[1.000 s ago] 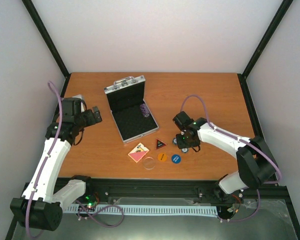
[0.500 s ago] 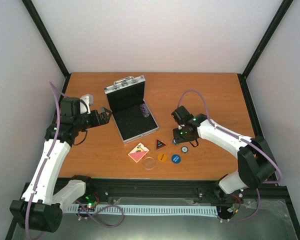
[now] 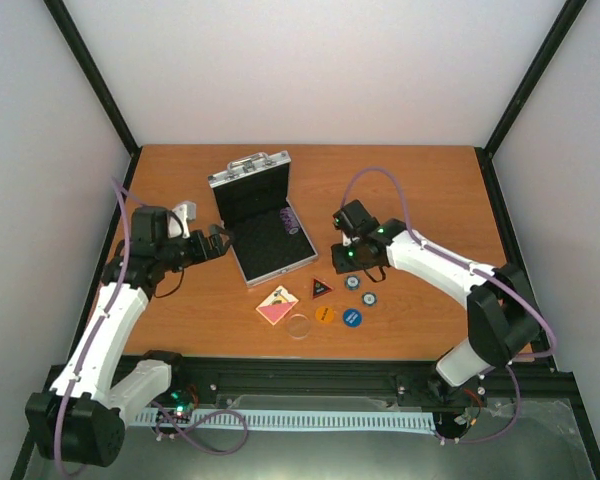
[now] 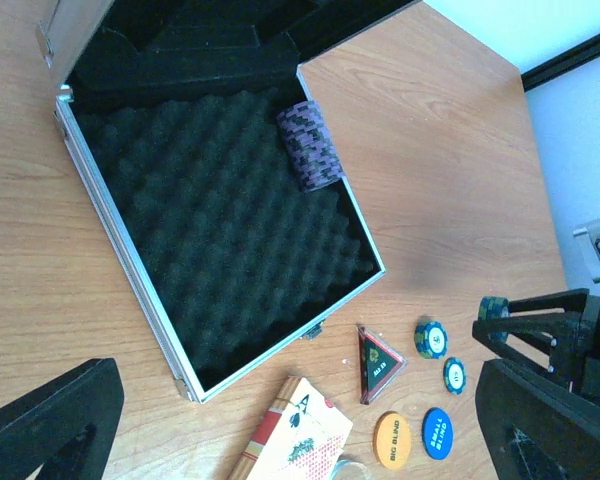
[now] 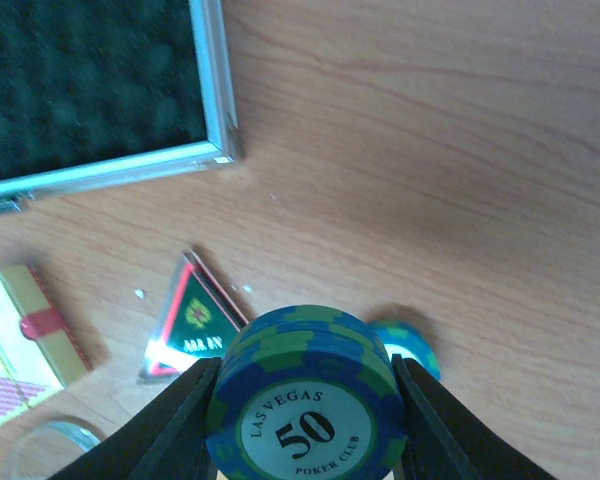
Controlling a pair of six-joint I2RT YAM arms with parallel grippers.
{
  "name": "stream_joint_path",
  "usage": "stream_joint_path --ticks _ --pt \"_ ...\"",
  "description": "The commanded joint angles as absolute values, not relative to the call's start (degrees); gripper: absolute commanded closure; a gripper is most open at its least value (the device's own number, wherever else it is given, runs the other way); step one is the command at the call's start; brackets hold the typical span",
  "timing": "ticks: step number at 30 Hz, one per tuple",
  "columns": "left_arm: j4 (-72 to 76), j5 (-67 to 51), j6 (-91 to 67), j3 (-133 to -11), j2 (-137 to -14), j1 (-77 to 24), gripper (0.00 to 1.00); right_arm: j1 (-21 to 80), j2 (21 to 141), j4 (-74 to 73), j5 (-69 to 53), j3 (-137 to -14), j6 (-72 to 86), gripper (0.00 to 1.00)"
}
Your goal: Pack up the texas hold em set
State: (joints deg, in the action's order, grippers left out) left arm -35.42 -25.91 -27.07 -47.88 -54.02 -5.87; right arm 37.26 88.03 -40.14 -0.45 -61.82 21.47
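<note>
The silver case [image 3: 242,172] lies open, black foam up, with a row of purple chips [image 4: 310,145] against its right wall. My right gripper [image 5: 305,400] is shut on a short stack of blue-green chips [image 5: 302,425] marked 50, held above the table just right of the case's near corner [image 5: 220,140]. Two single chips [image 3: 352,283] [image 3: 368,298] lie flat below it. The red-black triangle [image 3: 321,288], orange disc [image 3: 324,315], blue disc [image 3: 352,318], pink card deck [image 3: 277,305] and clear disc [image 3: 299,326] lie in front of the case. My left gripper [image 3: 215,243] is open at the case's left side.
The case lid [image 3: 250,190] stands upright at the back with its handle on top. Black frame posts [image 3: 130,165] and white walls border the wooden table [image 3: 430,190]. The right arm's purple cable [image 3: 375,180] loops above its wrist.
My right gripper has risen from the table with the chip stack and moved left toward the case, leaving two chips behind. The left gripper has swung right, up to the case's left edge.
</note>
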Motion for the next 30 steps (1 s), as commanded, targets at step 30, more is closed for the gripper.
stream_joint_path --ticks 30 --pt "-20.52 -12.67 -33.83 -45.84 -65.36 -21.80 0.01 39.73 89.00 -27.76 -3.61 -66.69 31.09 0.97"
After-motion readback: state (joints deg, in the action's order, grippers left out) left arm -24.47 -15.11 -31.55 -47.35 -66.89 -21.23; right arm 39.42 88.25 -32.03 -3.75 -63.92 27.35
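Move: The right hand, some 8 cm above the table, already holds the small blue-green 50 chip stack; the open case's tray centre lies about 19 cm to its left and 8 cm ahead. The all-in triangle lies about 5 cm left and 4 cm back, the second chip stack 3 cm right and 2 cm back. From the open left hand, the held chip stack is about 29 cm to the right, level ahead and 10 cm lower; the case centre is 11 cm right, 8 cm ahead and 18 cm below. The left hand, still wide open, swings about 7 cm to the right and dips 6 cm over the case before rising a little and edging forward, closing on the chip stack that the right hand holds. The right hand keeps its pinch and brings that stack about 4.5 cm left towards the case and the left hand, then lifts some 3 cm and eases forward, its wrist rolling about 10 degrees so its left side rises. ##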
